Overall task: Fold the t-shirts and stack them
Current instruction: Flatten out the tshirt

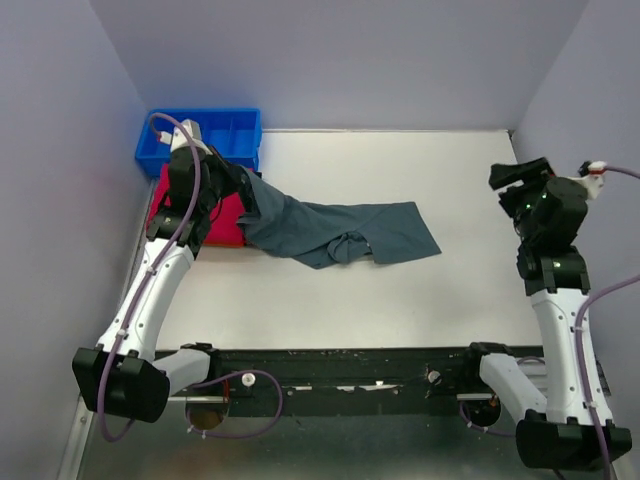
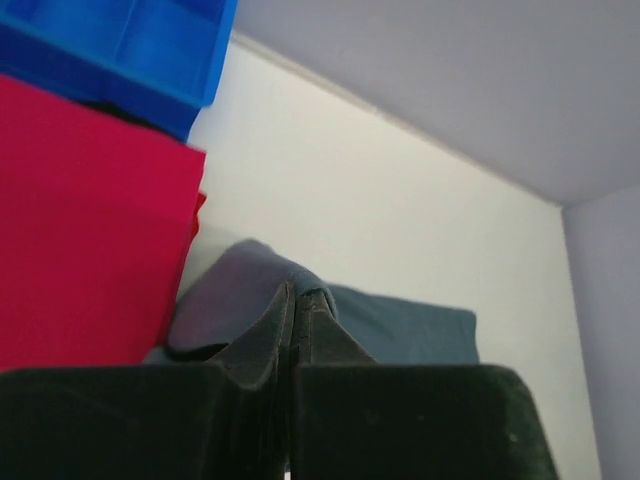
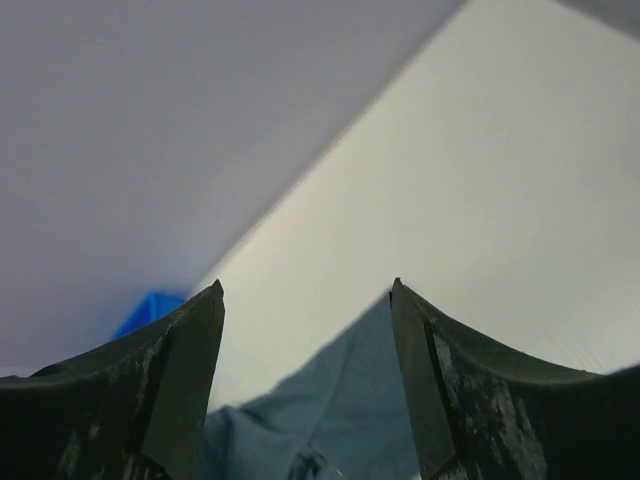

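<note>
The dark grey-blue t-shirt (image 1: 345, 235) lies crumpled across the middle of the table, and its left end is lifted. My left gripper (image 1: 245, 190) is shut on that lifted end, with a fold of the cloth (image 2: 305, 285) pinched between its tips (image 2: 295, 300). The red box stands at the far left, partly under my left arm; the left wrist view shows its flat red surface (image 2: 90, 220). My right gripper (image 1: 512, 188) is raised at the table's right side, away from the grey shirt. Its fingers (image 3: 305, 290) stand open with nothing between them, the grey shirt (image 3: 350, 415) far below.
A blue plastic tray with dividers (image 1: 240, 125) stands at the back left corner, touching the red box's far edge (image 2: 130, 50). Grey walls close the table at the back and sides. A black rail (image 1: 350, 375) with the arm bases runs along the near edge.
</note>
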Available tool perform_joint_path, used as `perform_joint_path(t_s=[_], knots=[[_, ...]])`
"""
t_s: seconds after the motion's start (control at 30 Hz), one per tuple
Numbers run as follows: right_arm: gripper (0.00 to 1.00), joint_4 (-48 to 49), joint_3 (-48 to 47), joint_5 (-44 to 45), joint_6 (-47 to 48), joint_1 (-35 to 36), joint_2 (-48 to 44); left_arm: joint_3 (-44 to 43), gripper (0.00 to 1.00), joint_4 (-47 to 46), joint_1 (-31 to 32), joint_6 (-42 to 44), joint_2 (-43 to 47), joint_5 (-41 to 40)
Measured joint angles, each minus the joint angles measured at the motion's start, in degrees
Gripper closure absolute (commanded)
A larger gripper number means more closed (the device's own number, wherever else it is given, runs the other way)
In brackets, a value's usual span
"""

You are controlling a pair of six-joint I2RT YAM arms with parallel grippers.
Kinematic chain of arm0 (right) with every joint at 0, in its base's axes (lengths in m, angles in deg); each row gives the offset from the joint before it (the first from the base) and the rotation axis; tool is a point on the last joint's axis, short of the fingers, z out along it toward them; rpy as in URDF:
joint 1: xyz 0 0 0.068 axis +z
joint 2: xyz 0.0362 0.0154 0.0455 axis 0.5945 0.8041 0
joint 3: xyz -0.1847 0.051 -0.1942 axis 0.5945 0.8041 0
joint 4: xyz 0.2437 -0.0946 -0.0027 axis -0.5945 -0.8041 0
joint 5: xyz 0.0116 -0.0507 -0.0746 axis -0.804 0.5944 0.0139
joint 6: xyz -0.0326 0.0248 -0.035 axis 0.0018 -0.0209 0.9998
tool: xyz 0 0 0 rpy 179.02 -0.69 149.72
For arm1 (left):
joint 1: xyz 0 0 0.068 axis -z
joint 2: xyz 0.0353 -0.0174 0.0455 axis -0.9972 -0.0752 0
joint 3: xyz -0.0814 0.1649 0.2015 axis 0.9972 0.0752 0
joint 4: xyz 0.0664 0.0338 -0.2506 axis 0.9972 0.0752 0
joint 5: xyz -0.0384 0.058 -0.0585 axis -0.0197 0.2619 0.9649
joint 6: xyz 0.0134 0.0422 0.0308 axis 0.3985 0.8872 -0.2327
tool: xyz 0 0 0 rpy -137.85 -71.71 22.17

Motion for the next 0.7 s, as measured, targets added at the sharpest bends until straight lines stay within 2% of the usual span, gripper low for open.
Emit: perform_joint_path(t_s=[0.13,0.27,0.7], knots=[[0.26,-0.39,11.45,-2.8,0.04,0.0,1.4,7.06,1.0,1.66,0.02,-0.02,-0.2,0.81],[0.26,-0.57,18.16,-5.44,0.83,0.02,6.54,8.13,1.0,2.01,0.0,0.07,0.37,0.72],[0.31,4.55,22.32,-10.8,1.9,0.02,25.38,8.09,1.0,1.73,0.0,0.35,3.06,0.42]])
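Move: The near right corner of the t-shirt lies flat far beneath my open right hand: some 36 cm down, about 6 cm left and 3 cm ahead. The shirt's far right corner is roughly 13 cm farther out and 6 cm left of that, and a bunched fold lies about 20 cm left of the near corner. From my left hand, which holds the shirt's other end, that near corner is about 38 cm right, 5 cm back and 33 cm down; the red pile is 14 cm left, 4 cm ahead and 30 cm down. I drop my right hand almost straight down, about 30 cm and fast at first, easing slightly left towards the near right corner and tipping the fingers some 40 degrees downward, still wide open and touching nothing yet. My left hand keeps its pinch on the raised end, sinks, comes up a little and settles lower and slightly back, tipping down a bit. ##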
